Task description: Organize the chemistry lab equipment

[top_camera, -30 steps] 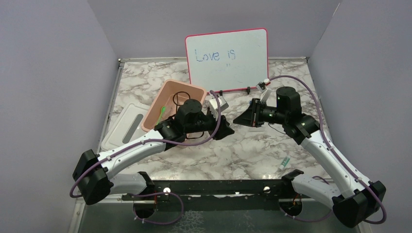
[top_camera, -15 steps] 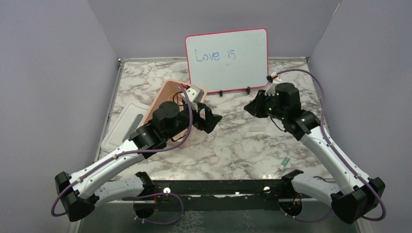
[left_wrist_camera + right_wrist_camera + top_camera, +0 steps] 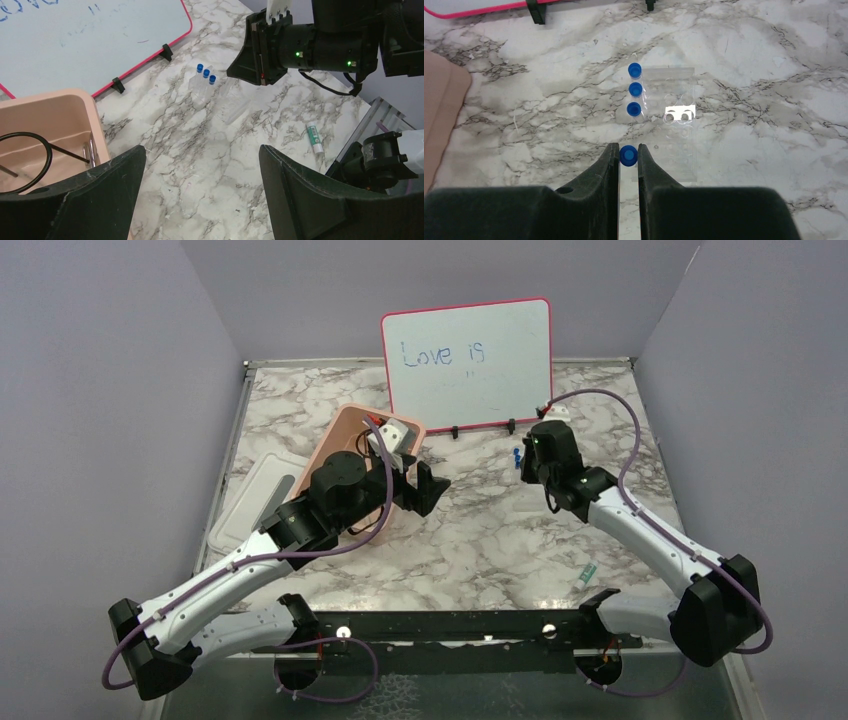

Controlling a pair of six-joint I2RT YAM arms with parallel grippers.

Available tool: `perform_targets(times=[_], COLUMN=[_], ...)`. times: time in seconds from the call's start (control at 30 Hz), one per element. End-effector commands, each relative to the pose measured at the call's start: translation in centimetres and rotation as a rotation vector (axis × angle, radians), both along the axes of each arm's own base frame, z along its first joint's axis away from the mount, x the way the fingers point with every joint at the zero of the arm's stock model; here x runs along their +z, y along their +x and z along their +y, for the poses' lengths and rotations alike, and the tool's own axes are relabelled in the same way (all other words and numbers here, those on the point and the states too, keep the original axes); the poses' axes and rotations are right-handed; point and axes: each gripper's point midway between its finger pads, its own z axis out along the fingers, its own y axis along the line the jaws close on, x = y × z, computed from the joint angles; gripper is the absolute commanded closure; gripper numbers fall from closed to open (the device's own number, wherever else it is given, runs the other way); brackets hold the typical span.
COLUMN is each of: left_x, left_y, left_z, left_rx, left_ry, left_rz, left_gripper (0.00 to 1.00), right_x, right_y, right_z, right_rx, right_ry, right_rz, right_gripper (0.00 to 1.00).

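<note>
My right gripper (image 3: 628,156) is shut on a little clear tube with a blue cap (image 3: 628,154), pointing down just above the left edge of a clear rack (image 3: 676,120). Three more blue-capped tubes (image 3: 634,89) stand in a row along the rack's left side. My left gripper (image 3: 201,150) is open and empty above bare marble, beside the pink tub (image 3: 60,102). The tub holds the black wire ring stand (image 3: 30,150) and the thin metal tongs (image 3: 90,152). In the top view the left gripper (image 3: 425,485) is at the tub's right edge and the right gripper (image 3: 525,462) hangs over the tubes (image 3: 516,454).
The pink-framed whiteboard (image 3: 465,360) stands at the back on black feet. The tub's white lid (image 3: 250,502) lies flat left of the tub (image 3: 335,430). A small green-and-white stick (image 3: 587,573) lies near the front right, also in the left wrist view (image 3: 314,138).
My left gripper opened wide and drew back left toward the tub. My right arm swung toward the whiteboard and tipped its gripper down over the tube rack.
</note>
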Motion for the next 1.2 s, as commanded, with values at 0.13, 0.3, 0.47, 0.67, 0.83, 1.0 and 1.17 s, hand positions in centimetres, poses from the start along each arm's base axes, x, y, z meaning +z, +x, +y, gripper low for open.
perform_targets(times=[0.13,0.3,0.47,0.67,0.83,1.0,1.17], left_x=[0.7,0.6,0.5,0.5,0.4,0.2,0.4], left_y=[-0.6,-0.5,-0.6,-0.5,-0.5,-0.4,-0.4], left_z=[0.5,0.5,0.5,0.5,0.4,0.5,0.5], left_rx=[0.000,0.001,0.000,0.001,0.001,0.004,0.005], left_ry=[-0.043,-0.041,-0.040,-0.038,-0.036,-0.032,-0.031], left_rz=[-0.034,-0.033,-0.030,-0.029,-0.029,-0.024,-0.028], left_gripper=[0.14,0.14,0.14,0.14,0.14,0.14,0.14], right_x=[-1.6,-3.4,-4.3,-5.0,-6.2,-6.8,-7.3], right_y=[2.0,2.4,2.4,2.4,2.3,2.3,2.4], right_z=[-0.6,-0.5,-0.6,-0.6,-0.7,-0.7,-0.7], right_rx=[-0.062,-0.096,-0.115,-0.113,-0.117,-0.121,-0.134], right_ry=[-0.053,-0.042,-0.038,-0.046,-0.063,-0.075,-0.089], right_rz=[-0.083,-0.055,-0.049,-0.037,-0.004,0.017,0.045], right_gripper=[0.88,0.89,0.89,0.89,0.88,0.86,0.81])
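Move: My right hand holds a test tube by its blue cap. The free rack hole it goes to is about 2 cm ahead and some 10 cm below. The three tubes already racked continue that row, their caps about 4, 6 and 8 cm ahead of my right hand and 7 cm lower. The clear rack's middle is about 3 cm ahead and 3 cm right. From my left hand the hole is about 13 cm ahead, 20 cm right and 24 cm below. I lower the pinched tube about 7 cm with my right hand, easing some 2 cm forward on the way, down into the free hole next to the nearest racked tube. Most of the drop comes first. I nearly pause, then sink the last couple of centimetres straight down, turning slightly clockwise and keeping the fingers shut on the cap. ##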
